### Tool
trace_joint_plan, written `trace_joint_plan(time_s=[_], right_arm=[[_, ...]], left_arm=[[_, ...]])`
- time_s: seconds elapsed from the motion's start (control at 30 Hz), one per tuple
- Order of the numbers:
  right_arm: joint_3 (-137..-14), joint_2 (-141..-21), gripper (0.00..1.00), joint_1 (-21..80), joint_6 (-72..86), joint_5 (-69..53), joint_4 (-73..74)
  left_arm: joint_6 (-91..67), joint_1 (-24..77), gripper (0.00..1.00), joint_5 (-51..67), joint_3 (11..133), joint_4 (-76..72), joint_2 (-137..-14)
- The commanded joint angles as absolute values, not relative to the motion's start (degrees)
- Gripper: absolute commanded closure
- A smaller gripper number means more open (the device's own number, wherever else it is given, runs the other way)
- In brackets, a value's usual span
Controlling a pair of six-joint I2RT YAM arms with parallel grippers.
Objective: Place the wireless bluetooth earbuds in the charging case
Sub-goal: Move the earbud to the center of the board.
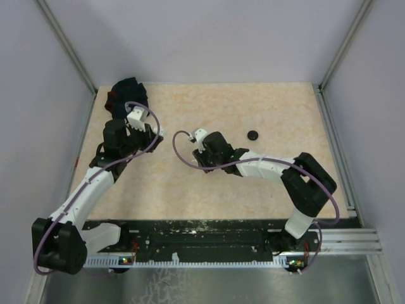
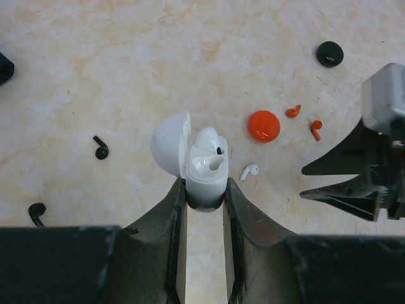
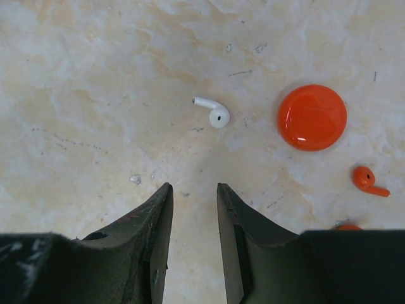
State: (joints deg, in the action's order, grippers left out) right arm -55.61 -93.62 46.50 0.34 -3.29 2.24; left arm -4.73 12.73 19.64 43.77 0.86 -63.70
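Note:
My left gripper (image 2: 204, 185) is shut on the base of a white charging case (image 2: 205, 174). The case's lid (image 2: 169, 144) is swung open to the left, and one white earbud (image 2: 215, 163) sits in it. A second white earbud (image 3: 214, 111) lies on the table just right of the case. My right gripper (image 3: 193, 187) hovers a little short of that earbud, open, with nothing between its fingers. Two red earbuds (image 2: 293, 112) (image 2: 316, 128) lie beside a red disc (image 2: 264, 125). Two black earbuds (image 2: 100, 149) (image 2: 36, 212) lie to the left of the case.
A black disc (image 1: 253, 135) lies on the table beyond the right gripper (image 1: 205, 147). A black fabric bundle (image 1: 126, 94) sits at the far left corner behind the left gripper (image 1: 142, 126). Metal frame posts and white walls border the marbled tabletop (image 1: 272, 107).

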Motion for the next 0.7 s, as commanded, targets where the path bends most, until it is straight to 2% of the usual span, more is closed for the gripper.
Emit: trace_joint_plan(time_s=[0.0, 0.23, 0.67], right_arm=[[-61.3, -98.4, 0.65, 47.8, -0.9, 1.0, -2.9], [-64.7, -105.3, 0.65, 48.5, -1.8, 3.0, -5.4], [-68.0, -111.0, 0.66, 48.5, -2.6, 6.0, -5.5]], left_arm=[[-5.2, 12.4, 0.99, 19.7, 45.9, 1.7, -61.6], [-5.3, 12.2, 0.99, 20.6, 46.0, 1.9, -61.7], [-5.3, 11.9, 1.00, 22.3, 46.2, 1.9, -62.6]])
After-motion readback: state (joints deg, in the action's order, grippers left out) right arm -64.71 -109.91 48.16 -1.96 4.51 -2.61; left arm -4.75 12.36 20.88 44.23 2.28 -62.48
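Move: The white earbud lies about 5 cm ahead of the open right hand, 4 cm to its left and some 7 cm below. On the same table top, the round red case is about 9 cm ahead and 1 cm to the right of that hand; the two red earbuds are 9 cm ahead and 7 cm right, and 6 cm ahead and 8 cm right. From the left hand the white earbud is roughly 10 cm right, 1 cm ahead and 19 cm below. Down and forward, about 5 cm and 4 cm, the right hand sinks towards the white earbud, also shifting some 3 cm left until that sideways part stops halfway through and the rest goes on, slowing. The fingers stay partly open and tip a few degrees steeper. The left hand holds the open white case almost still. ##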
